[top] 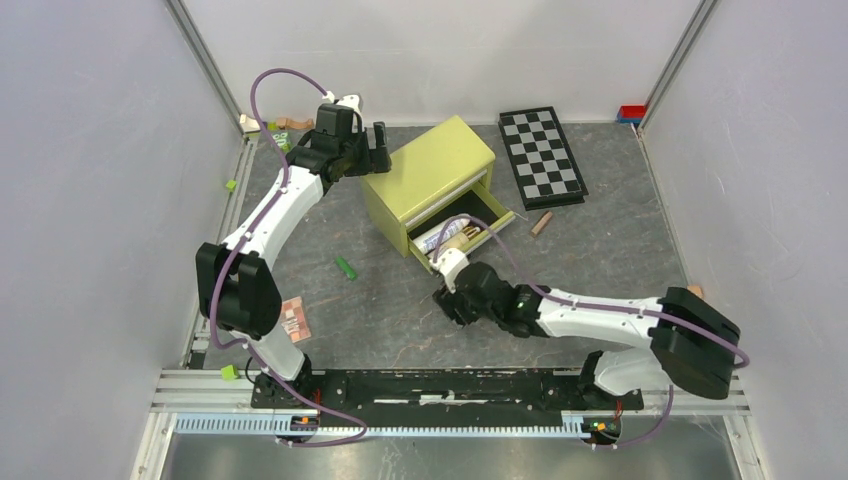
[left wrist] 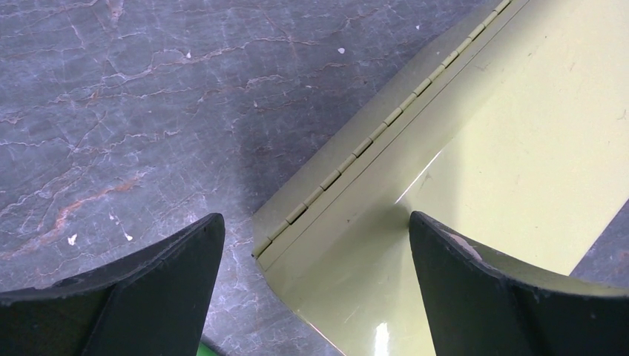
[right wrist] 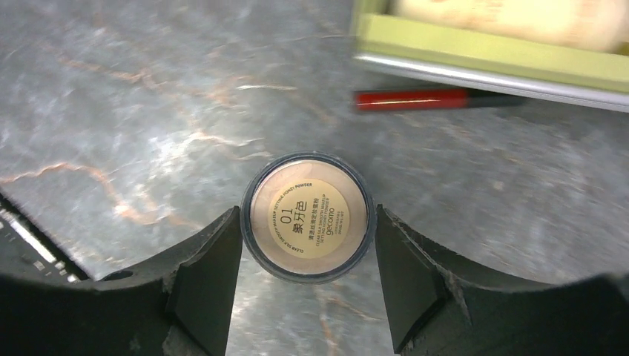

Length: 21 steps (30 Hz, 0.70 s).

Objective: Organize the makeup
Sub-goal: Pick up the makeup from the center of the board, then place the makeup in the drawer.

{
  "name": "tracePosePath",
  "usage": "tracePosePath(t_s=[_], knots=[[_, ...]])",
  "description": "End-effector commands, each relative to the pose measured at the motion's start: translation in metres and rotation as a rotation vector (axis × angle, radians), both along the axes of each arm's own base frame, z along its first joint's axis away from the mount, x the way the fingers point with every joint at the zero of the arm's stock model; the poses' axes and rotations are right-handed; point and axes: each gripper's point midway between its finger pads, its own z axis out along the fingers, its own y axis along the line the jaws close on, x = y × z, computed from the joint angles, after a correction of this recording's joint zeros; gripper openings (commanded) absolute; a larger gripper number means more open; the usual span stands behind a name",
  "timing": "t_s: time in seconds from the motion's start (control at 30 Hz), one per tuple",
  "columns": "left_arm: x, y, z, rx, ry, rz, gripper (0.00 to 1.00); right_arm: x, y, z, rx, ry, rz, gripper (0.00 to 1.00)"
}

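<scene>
My right gripper (right wrist: 308, 216) is shut on a round tan powder jar (right wrist: 308, 222) with a dark rim and a printed label. Both fingers press its sides just above the grey tabletop. In the top view this gripper (top: 447, 300) sits in front of the open drawer (top: 470, 228) of the green box (top: 430, 165), and it hides the jar. A red stick (right wrist: 415, 99) lies on the table against the drawer front (right wrist: 489, 67). A beige bottle (right wrist: 519, 18) lies in the drawer. My left gripper (left wrist: 315, 222) is open and empty over the box's hinged back corner (left wrist: 334, 174).
A pink-brown eyeshadow palette (top: 293, 318) lies by the left arm's base. A small green piece (top: 345, 268) and a beige stick (top: 541, 222) lie on the table. The checkerboard (top: 542, 155) is at the back right. Toy blocks (top: 282, 125) sit in the back left corner.
</scene>
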Motion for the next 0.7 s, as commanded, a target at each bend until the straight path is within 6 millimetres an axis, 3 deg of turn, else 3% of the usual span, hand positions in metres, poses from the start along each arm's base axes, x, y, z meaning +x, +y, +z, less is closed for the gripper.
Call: tracePosePath(t_s=[0.0, 0.17, 0.27, 0.4, 0.67], knots=[[0.001, -0.008, 0.002, 0.012, -0.013, -0.080, 0.99, 0.044, -0.019, 0.048, 0.066, -0.092, -0.120, 0.67], [0.001, -0.011, -0.002, 0.008, 0.005, -0.099, 0.98, 0.096, -0.053, 0.082, 0.094, -0.142, -0.262, 0.68], [0.001, -0.011, -0.003, 0.011, 0.009, -0.102, 0.98, 0.124, -0.066, 0.092, 0.080, -0.146, -0.323, 0.68], [0.001, -0.012, -0.002, 0.012, 0.008, -0.105, 0.98, 0.159, -0.071, 0.108, 0.092, -0.169, -0.378, 0.67], [0.000, -0.013, -0.001, 0.011, 0.008, -0.112, 0.97, 0.207, -0.074, 0.108, 0.087, -0.172, -0.410, 0.67]])
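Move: The right hand already holds the round powder jar a few cm off the table. The free right end of the open drawer lies some 21 cm ahead of this hand, 6 cm to its right and about 3 cm lower. The white bottle in the drawer is around 15 cm ahead and 4 cm left, the beige bottle 12 cm ahead and 1 cm left, the red pen 7 cm straight ahead on the table. From the left hand the drawer's free end is roughly 8 cm back, 21 cm right and 18 cm below. Sweeping forward about 18 cm, the right hand carries the powder jar up past the red pen and towards the free right end of the open drawer. It also drifts some 8 cm right and climbs about 9 cm, easing off and sinking slightly at the last, while the wrist turns clockwise about 25 degrees and the fingers keep their pinch on the jar's sides. ##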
